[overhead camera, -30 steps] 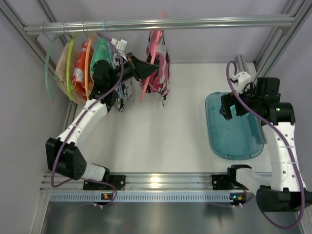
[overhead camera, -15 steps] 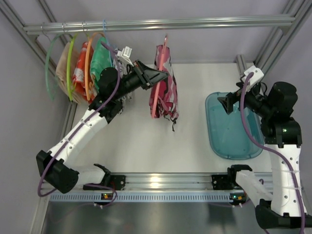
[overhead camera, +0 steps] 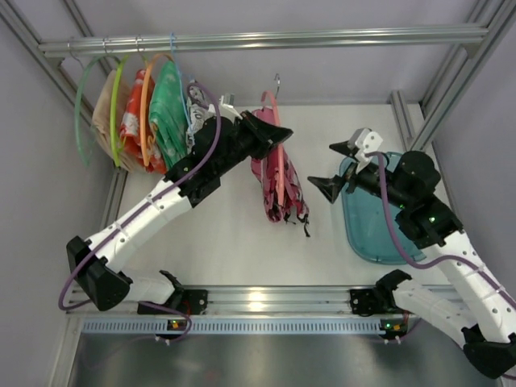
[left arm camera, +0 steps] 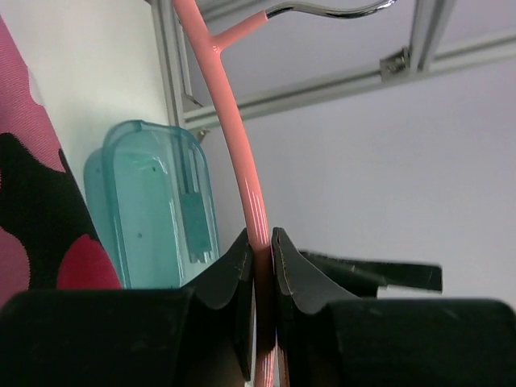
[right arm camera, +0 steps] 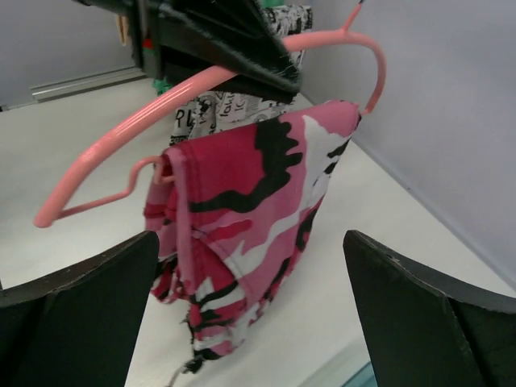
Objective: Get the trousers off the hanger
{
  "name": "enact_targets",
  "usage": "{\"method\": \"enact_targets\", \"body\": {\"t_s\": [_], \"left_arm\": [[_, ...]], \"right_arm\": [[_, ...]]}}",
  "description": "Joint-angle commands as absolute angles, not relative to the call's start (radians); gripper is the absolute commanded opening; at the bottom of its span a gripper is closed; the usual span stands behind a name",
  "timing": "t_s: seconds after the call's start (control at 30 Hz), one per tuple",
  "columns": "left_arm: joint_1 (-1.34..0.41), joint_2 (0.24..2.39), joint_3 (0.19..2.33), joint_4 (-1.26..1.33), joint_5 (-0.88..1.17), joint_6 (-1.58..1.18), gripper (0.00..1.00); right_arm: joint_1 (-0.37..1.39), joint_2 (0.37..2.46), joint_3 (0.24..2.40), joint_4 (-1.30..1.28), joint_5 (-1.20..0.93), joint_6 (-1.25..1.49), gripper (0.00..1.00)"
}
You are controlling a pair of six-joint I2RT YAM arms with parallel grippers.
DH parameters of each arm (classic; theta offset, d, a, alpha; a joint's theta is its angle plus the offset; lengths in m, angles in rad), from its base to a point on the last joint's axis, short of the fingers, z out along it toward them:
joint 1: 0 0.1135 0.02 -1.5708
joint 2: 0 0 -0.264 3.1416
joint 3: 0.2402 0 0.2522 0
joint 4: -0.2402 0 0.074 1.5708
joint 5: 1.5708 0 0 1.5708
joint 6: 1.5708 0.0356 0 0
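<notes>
The salmon-pink hanger (overhead camera: 272, 103) is off the rail and held in the air, with my left gripper (overhead camera: 272, 134) shut on its arc. In the left wrist view the arc (left arm camera: 240, 145) runs up from between the fingers (left arm camera: 262, 246) to the metal hook. The pink camouflage trousers (overhead camera: 284, 184) hang folded over the hanger's lower bar above the table. My right gripper (overhead camera: 332, 168) stands open just to their right, pointing at them. In the right wrist view the trousers (right arm camera: 250, 201) hang ahead of the wide-open gripper (right arm camera: 250, 250), untouched, under the hanger (right arm camera: 121, 133).
A teal bin (overhead camera: 395, 234) lies on the table at the right, under the right arm. A metal rail (overhead camera: 266, 39) crosses the back. At its left end hang several garments on orange and green hangers (overhead camera: 153, 113). Frame posts stand at both sides.
The left arm has lifted the hanger with the trousers off the rail and carried it right and nearer. The right arm has swung left from over the bin towards the trousers.
</notes>
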State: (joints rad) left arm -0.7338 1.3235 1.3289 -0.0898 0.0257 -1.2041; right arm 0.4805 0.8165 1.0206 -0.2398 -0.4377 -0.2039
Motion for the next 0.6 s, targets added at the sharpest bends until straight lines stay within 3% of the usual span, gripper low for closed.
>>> {"method": "enact_targets", "body": {"t_s": [0.0, 0.27, 0.57], "left_arm": [[-0.736, 1.29, 1.436, 0.103, -0.092, -1.238, 0.0], [-0.738, 1.288, 1.468, 0.101, -0.104, -1.278, 0.0], [-0.739, 1.299, 1.506, 0.103, -0.041, -1.351, 0.0]], "right_arm": [[0.613, 0.781, 0.954, -0.052, -0.303, -0.167, 0.99], [0.85, 0.819, 0.795, 0.185, -0.008, -0.143, 0.99], [0.876, 0.983, 0.828, 0.38, 0.057, -0.141, 0.97]]}}
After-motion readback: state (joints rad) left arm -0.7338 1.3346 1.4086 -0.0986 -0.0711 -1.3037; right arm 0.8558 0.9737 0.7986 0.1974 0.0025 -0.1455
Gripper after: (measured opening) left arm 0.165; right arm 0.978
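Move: The pink trousers hang over the bar of the pink hanger, which the left gripper already holds off the rail. From the open right gripper their middle is about 12 cm to the left, 6 cm ahead and 8 cm lower. The hanger's middle is some 11 cm left of that gripper, 4 cm ahead and about level in height. From the left gripper the trousers hang roughly 12 cm straight below. Bring the right gripper left by about 8 cm and down some 5 cm towards the hanging trousers, easing back 2 cm at first, then reaching forward again, fingers kept wide open and short of the cloth. Meanwhile keep the left fingers pinched on the hanger, nudge forward and slightly left, then lift it about 4 cm. ##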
